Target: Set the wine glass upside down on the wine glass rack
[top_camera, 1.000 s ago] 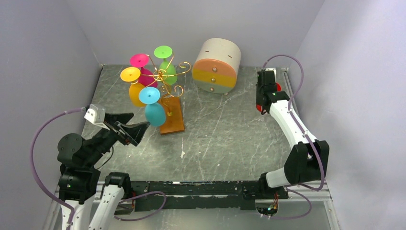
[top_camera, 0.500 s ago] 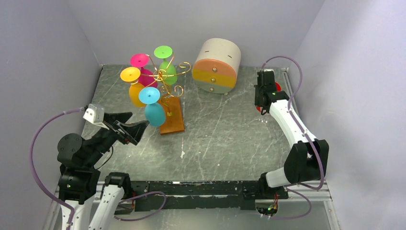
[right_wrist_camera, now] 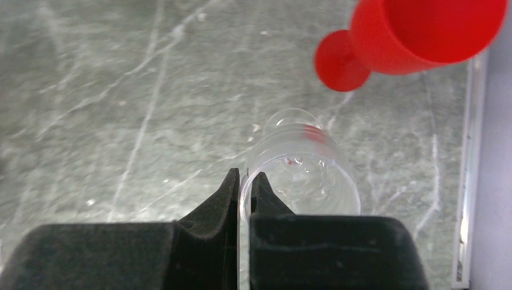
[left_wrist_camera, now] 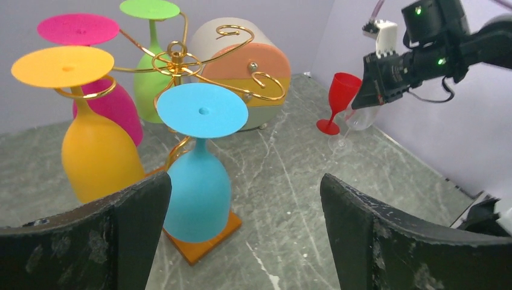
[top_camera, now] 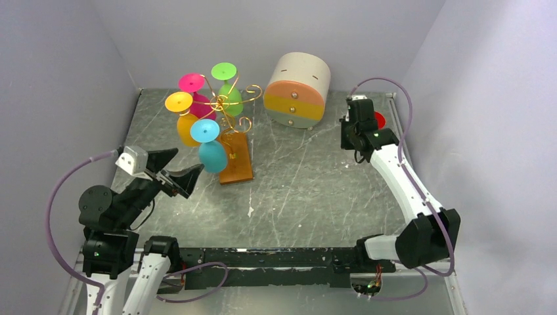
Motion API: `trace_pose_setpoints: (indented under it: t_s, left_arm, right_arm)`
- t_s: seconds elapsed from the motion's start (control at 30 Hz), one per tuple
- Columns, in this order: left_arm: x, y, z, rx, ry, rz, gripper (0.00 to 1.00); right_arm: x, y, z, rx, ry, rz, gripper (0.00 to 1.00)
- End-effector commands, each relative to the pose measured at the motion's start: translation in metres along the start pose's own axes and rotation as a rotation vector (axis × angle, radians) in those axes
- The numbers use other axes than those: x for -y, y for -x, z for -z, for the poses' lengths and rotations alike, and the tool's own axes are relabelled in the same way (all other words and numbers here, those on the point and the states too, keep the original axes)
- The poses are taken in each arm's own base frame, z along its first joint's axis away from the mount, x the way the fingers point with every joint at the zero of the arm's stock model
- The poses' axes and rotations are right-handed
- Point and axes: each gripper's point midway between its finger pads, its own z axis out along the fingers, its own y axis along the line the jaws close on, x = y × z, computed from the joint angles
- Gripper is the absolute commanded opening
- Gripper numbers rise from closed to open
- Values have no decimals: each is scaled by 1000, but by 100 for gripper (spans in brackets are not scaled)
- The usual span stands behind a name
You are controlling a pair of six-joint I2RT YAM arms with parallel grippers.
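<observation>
My right gripper (right_wrist_camera: 244, 181) is shut on the rim of a clear wine glass (right_wrist_camera: 302, 169), one finger inside the bowl and one outside. In the left wrist view the clear wine glass (left_wrist_camera: 361, 118) hangs tilted under that gripper (left_wrist_camera: 366, 101), its foot low by the tabletop. The wine glass rack (top_camera: 226, 105), gold wire on a brown wooden base (top_camera: 238, 164), stands at the back left with pink, green, orange and blue glasses hanging upside down. My left gripper (top_camera: 188, 161) is open and holds nothing, just in front of the blue glass (left_wrist_camera: 198, 193).
A red wine glass (right_wrist_camera: 416, 30) stands upright right beside the clear one, near the right wall (top_camera: 379, 120). A round cream drawer box (top_camera: 297, 88) sits at the back centre. Grey walls close in the table on three sides.
My right gripper has shut on the clear glass rim and shifted left, away from the right wall, uncovering the red glass. The left gripper has turned a little but stayed by the rack.
</observation>
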Motion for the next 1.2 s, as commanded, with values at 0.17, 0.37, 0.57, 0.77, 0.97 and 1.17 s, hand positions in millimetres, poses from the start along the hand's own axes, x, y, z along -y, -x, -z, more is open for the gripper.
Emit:
trace_pose_setpoints:
  t_s: [0.17, 0.37, 0.57, 0.77, 0.97, 1.17]
  left_arm:
    - [25, -3, 1, 49, -226, -294, 94]
    - [40, -16, 7, 98, -367, -506, 91]
    - [49, -31, 12, 83, -478, -659, 86]
    - [61, -42, 17, 69, -611, -746, 80]
    - [66, -52, 19, 53, -708, -796, 73]
    - [80, -57, 30, 83, -818, -824, 69]
  right_arm:
    - [-91, 20, 69, 144, 306, 70, 0]
    - [-143, 10, 114, 171, 570, 118, 0]
    - [-177, -3, 167, 207, 899, 152, 0]
    - [-200, -9, 234, 236, 1252, 158, 0]
    - [-203, -7, 274, 279, 1421, 150, 0]
    - [-209, 1, 303, 303, 1592, 77, 0]
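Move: Ahead of the left hand by about 22 cm, some 48 to its right and 23 lower, is the clear wine glass. The hanging cyan glass is 13 ahead, 4 right and 9 below, the free rack hook 16 ahead, 11 right and 4 below. From the right hand, which already holds the glass's rim, the open left gripper lies 18 back, 46 left and 18 higher; the red goblet is 11 ahead, 7 right, 12 below. Swinging left and back and climbing about 16 cm, the right hand carries the wine glass away from the red goblet towards the left gripper, keeping its pinch on the rim and turning from forward-and-down until its fingers point left, nearly level. The left hand eases some 9 cm right, back and down, rolls and swings clockwise to point right at the glass's foot, and partly closes. ##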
